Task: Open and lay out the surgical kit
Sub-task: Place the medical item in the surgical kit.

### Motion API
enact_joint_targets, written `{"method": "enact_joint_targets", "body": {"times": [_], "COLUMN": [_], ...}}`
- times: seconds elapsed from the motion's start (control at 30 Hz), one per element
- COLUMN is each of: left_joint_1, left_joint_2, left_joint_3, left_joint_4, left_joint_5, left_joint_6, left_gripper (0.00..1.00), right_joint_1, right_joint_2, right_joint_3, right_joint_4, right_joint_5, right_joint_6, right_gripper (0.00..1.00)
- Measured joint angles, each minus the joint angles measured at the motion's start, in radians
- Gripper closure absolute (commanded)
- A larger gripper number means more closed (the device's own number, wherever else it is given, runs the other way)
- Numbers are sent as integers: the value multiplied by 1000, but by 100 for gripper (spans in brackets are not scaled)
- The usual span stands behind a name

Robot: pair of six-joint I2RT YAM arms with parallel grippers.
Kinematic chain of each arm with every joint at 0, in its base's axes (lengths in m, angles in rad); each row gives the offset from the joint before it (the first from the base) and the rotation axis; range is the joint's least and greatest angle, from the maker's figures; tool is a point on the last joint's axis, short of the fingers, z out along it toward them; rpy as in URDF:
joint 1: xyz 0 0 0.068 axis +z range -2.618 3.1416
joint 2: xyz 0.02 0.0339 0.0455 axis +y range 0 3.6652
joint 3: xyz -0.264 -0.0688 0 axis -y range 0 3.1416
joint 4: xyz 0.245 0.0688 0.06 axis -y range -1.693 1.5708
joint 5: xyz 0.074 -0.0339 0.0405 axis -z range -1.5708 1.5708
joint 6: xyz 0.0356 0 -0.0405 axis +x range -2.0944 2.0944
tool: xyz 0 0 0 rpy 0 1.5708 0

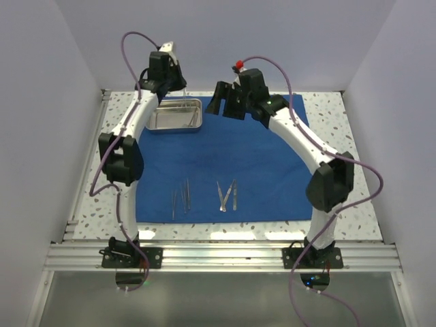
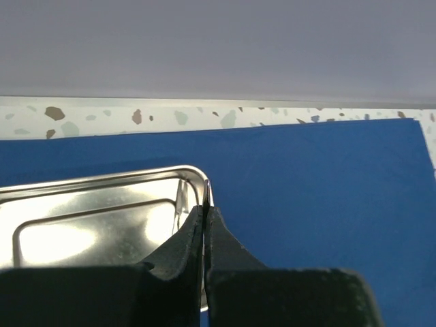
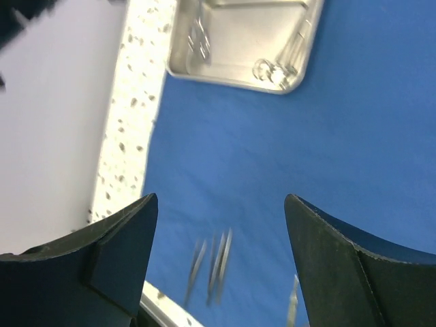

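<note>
The royal-blue cloth (image 1: 225,157) of the surgical kit lies spread flat on the table. The shiny steel tray (image 1: 175,129) stands on its far left corner. My left gripper (image 1: 177,95) is shut on a thin instrument above the tray, and the left wrist view shows the tray's edge below the fingertips of my left gripper (image 2: 206,208). Ring-handled scissors (image 3: 272,68) lie inside the tray (image 3: 238,75). Thin steel tweezers (image 1: 180,197) and two more instruments (image 1: 228,195) rest on the cloth's near part. My right gripper (image 1: 227,109) hovers open above the cloth, right of the tray, with nothing between the fingers of the right gripper (image 3: 221,199).
A speckled white tabletop (image 1: 340,109) borders the cloth on all sides. Pale walls (image 1: 41,102) close in the left, right and back. An aluminium rail (image 1: 218,255) runs along the near edge where both arm bases are bolted.
</note>
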Motion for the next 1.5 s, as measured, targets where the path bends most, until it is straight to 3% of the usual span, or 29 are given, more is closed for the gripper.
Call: {"method": "enact_joint_targets", "body": {"times": [0.2, 0.5, 0.63, 0.7, 0.77, 0.83, 1.17, 1.2, 1.23, 1.3, 1.33, 1.5], "left_joint_1": [-35, -69, -98, -124, -148, -158, -165, -167, -170, -172, -174, -174], "left_joint_2": [-85, -193, -212, -212, -212, -212, -235, -237, -239, -240, -240, -240], "left_joint_3": [-27, -64, -77, -79, -82, -82, -82, -82, -82, -79, -77, -76], "left_joint_4": [-22, -64, -74, -76, -74, -74, -94, -97, -99, -107, -114, -143], "left_joint_5": [62, 125, 126, 128, 131, 137, 149, 151, 150, 146, 141, 93], "left_joint_6": [-64, -111, -117, -126, -136, -143, -165, -165, -161, -153, -149, -119], "left_gripper": [100, 100, 100, 100, 100, 100, 98, 87, 55, 31, 15, 8], "right_joint_1": [-1, 2, 2, 2, 2, 1, -7, -6, -6, -6, -7, -25], "right_joint_2": [203, 255, 256, 256, 256, 256, 256, 255, 251, 233, 214, 24], "right_joint_3": [212, 291, 291, 291, 290, 281, 207, 194, 177, 135, 107, -83], "right_joint_4": [52, 92, 119, 133, 135, 135, 155, 156, 157, 150, 143, 53], "right_joint_5": [-51, -73, -73, -72, -73, -71, -39, -39, -39, -37, -37, -8], "right_joint_6": [14, 50, 70, 82, 83, 92, 97, 97, 95, 87, 80, 11], "right_gripper": [23, 26, 46, 50, 68, 100, 100, 100, 100, 100, 100, 100]}}
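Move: The left hand already holds the ring-handled medical item, rings down, and takes it to the right gripper, about 19 cm back, 14 cm to its right and 5 cm above. The tray's middle is some 20 cm below the left hand, 2 cm ahead and 4 cm to its left; the ring-handled tool still in the tray is equally low, 1 cm ahead and 4 cm to the right. From the right hand, the held item is about 16 cm ahead, 14 cm left and 8 cm lower. The right fingers shut on the medical item partway along its length, rings below the pinch, and only then does the left gripper open wide and let go. To meet there, the left hand draws back and right some 10 cm each while rising 8 cm, turning slightly clockwise; the open right hand reaches forward and left, then, once closed, sinks and pulls back and right about 5 cm with the item, away from the tray. ##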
